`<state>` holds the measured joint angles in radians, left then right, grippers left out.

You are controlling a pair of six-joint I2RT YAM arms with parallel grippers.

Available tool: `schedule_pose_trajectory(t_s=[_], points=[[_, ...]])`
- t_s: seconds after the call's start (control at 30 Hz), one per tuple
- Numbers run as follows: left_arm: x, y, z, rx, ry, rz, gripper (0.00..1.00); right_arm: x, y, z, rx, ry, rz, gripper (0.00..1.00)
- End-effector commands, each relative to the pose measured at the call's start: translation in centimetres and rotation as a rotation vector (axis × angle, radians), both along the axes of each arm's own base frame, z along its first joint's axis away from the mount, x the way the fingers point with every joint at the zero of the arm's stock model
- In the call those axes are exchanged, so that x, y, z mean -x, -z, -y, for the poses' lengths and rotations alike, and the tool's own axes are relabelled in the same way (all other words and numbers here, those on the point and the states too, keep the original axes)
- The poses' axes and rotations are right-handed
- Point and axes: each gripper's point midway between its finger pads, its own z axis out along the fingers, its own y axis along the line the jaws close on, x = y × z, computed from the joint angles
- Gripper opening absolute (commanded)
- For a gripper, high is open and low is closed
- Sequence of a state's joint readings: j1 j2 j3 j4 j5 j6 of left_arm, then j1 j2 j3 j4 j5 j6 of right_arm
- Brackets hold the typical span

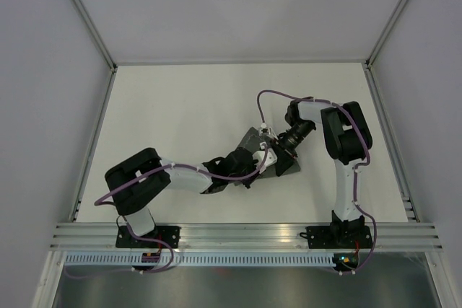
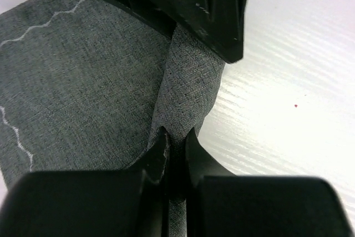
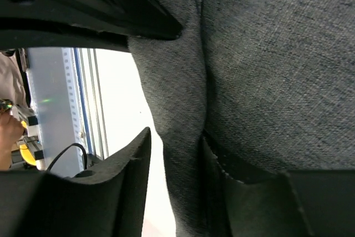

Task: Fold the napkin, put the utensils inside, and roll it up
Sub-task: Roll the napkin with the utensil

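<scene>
The dark grey napkin (image 1: 251, 138) lies bunched at the middle of the white table, mostly covered by both grippers. In the left wrist view, my left gripper (image 2: 176, 134) is shut on a raised fold of the napkin (image 2: 83, 81), which has a thin light stitched line near its edge. My right gripper (image 3: 175, 134) is open around the same fold of the napkin (image 3: 277, 70). The cloth rests against its right finger (image 3: 216, 165), with a gap on the other side. From above, the left gripper (image 1: 253, 162) and the right gripper (image 1: 273, 153) nearly meet. The utensils are out of view.
White walls enclose the table (image 1: 180, 106) on three sides. An aluminium rail (image 1: 245, 236) with the arm bases runs along the near edge. The right arm's black body (image 2: 194, 4) fills the top of the left wrist view.
</scene>
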<state>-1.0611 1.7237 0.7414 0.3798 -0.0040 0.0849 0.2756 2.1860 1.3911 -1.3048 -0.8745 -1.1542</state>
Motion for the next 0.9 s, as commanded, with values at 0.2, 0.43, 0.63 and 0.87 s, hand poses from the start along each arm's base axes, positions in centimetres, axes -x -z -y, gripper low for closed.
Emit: schedule_pose_trajectory(t_s=[0.2, 0.43, 0.63, 0.87], points=[[4.8, 5.5, -1.8, 0.074, 0.035, -0.469, 0.02, -2.9, -1.8, -0.9, -0.086, -0.007, 0.29, 0.55], [6.6, 7.5, -2.5, 0.106, 0.0, -0.668, 0.02, -7.1, -5.9, -0.7, -0.108, 0.123, 0.538, 0.62], [7.7, 8.9, -3.8, 0.12, -0.046, -0.886, 0.02, -7.5, -7.3, 0.6, -0.143, 0.059, 0.697, 0.64], [8.2, 9.0, -5.1, 0.112, -0.093, -1.048, 0.02, -2.9, -6.6, 1.9, -0.179, -0.032, 0.823, 0.66]])
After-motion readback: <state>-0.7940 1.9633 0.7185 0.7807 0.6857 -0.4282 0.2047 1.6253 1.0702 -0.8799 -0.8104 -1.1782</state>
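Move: Both hands are on the near-side napkin roll, about 11 cm apart. Its middle is roughly 4 cm right of the left fingers, which pinch it, and 1 cm nearer the base; from the right fingers, already slackening astride it, it is about 7 cm left and 1 cm back. The roll's free right end is some 3 cm right of the right hand, level with it. The unrolled part centres about 6 cm ahead and 7 cm left of that hand, 2 cm lower. Turning in place, the left hand keeps its pinch and twists the roll forward by some 40 degrees, its fingers swinging to point almost straight right while it shifts only a centimetre or two right. The right hand opens wider and comes free of the roll, sweeping forward and up by about 7 cm each, then drawing partly back as its fingers tip from leaning toward the base to pointing down and left. ##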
